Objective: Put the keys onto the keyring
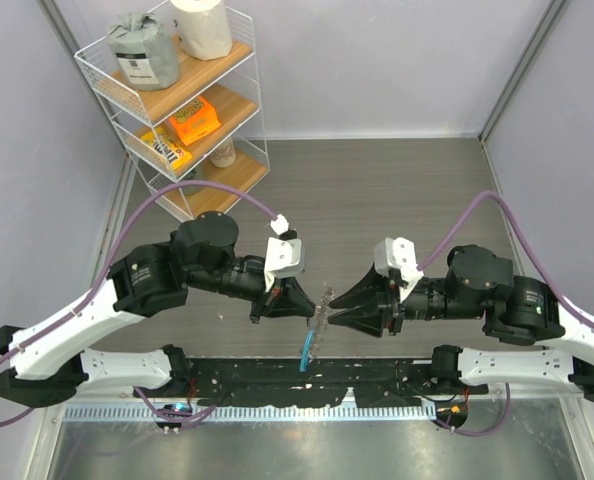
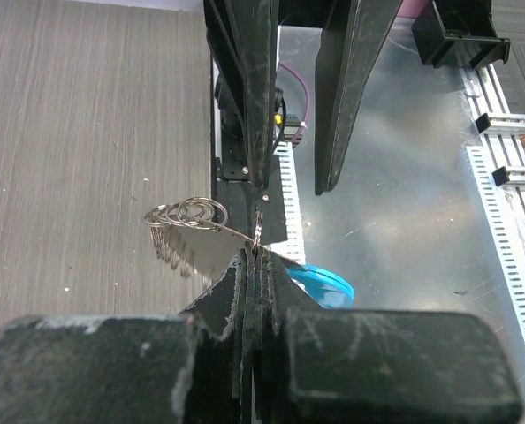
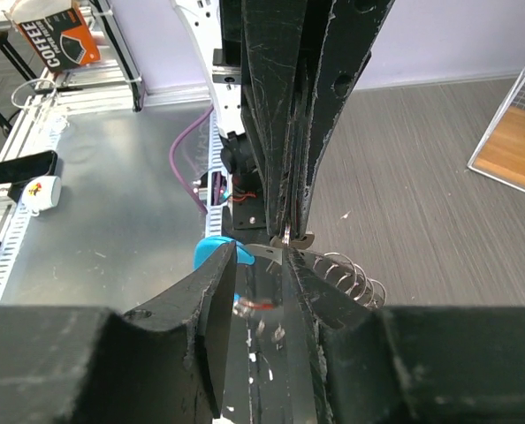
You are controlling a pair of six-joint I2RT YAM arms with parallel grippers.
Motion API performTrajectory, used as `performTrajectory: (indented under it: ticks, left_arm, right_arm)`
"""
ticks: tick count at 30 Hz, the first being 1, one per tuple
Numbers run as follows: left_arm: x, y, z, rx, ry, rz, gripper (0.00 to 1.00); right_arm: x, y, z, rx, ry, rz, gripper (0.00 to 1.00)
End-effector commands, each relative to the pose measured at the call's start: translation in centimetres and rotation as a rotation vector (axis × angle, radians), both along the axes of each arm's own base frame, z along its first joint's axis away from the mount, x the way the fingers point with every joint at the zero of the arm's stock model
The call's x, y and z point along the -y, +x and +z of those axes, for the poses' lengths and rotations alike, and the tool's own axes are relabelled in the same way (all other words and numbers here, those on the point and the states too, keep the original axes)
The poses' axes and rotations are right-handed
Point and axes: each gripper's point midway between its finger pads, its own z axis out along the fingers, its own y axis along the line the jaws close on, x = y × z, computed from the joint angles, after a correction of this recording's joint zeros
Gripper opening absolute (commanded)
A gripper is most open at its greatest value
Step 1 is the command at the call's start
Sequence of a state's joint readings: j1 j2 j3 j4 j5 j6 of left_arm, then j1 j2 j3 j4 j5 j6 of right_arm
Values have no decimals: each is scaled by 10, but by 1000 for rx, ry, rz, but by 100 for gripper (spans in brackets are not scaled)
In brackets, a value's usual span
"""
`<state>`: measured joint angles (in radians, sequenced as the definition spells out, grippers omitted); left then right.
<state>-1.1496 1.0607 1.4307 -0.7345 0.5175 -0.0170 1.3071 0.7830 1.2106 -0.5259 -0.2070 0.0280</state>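
Note:
The keys [image 2: 192,247] hang as a toothed silvery fan in the air between my two grippers, and they also show in the top view [image 1: 324,303] and the right wrist view [image 3: 355,274]. My left gripper [image 2: 256,256] is shut on the thin wire of the keyring [image 2: 236,235]. The ring's blue tag [image 2: 326,284] dangles below, with a small red tag [image 3: 255,306] beside it. My right gripper [image 3: 261,265] faces the left one head-on. Its jaws stand apart around the ring's flat metal, and its right finger [image 3: 315,291] lies against the keys.
A white wire shelf rack [image 1: 177,110] with boxes and rolls stands at the back left. A metal plate [image 2: 404,203] and slotted cable ducts [image 2: 510,265] run along the near edge by the arm bases. A mug [image 3: 41,189] sits off to one side.

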Motion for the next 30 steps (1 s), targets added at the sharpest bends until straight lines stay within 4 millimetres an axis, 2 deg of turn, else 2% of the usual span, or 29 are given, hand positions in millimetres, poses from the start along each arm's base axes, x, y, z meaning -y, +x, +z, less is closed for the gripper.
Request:
performTrajectory:
  ticks: [1,19,25,27,28,30]
  left_arm:
    - [1,-5,17,21,-51,-36,0]
    - [0,-7,14,14,-47,-47,0]
    - [1,-7,14,14,-50,-48,0]
    - [1,-7,14,14,-51,-50,0]
    - [1,-7,15,15,-54,-50,0]
    - [1,-7,14,13,-52,-48,0]
  right_arm:
    - [-6,2,-1,1,-2,-6,32]
    - [-17,5,-9,-11,-31,-5,26]
    - [-21,4,-10,-11,-37,7,20]
    - [-22,3,-11,-11,-40,15,15]
    - [-23,3,-11,-10,-41,14,6]
    - [-23,2,-10,-6,-34,19,6]
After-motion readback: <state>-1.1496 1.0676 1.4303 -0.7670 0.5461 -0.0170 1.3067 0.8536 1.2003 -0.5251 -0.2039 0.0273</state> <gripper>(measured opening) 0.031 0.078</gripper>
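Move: For the right hand, the small metal ring standing out of the left fingertips is about 2 cm to its left, 1 cm ahead and 2 cm lower. The keyring's coils sit some 2 cm farther forward than that small ring. The blue tag hangs about 5 cm back from the right hand, 3 cm to its left and 6 cm below. For the left hand, which already pinches the keyring, the small ring lies right at the pads, about 1 cm to its right. Down and to its left in two short easings, about 3 cm in all, the right hand brings its part-open fingers to the small metal ring just off the left fingertips, barely tilting. Its fingers narrow gradually, then shut quickly at the end and pinch the ring. The left hand keeps its hold almost in place, sinking and drawing back by under 1 cm. ##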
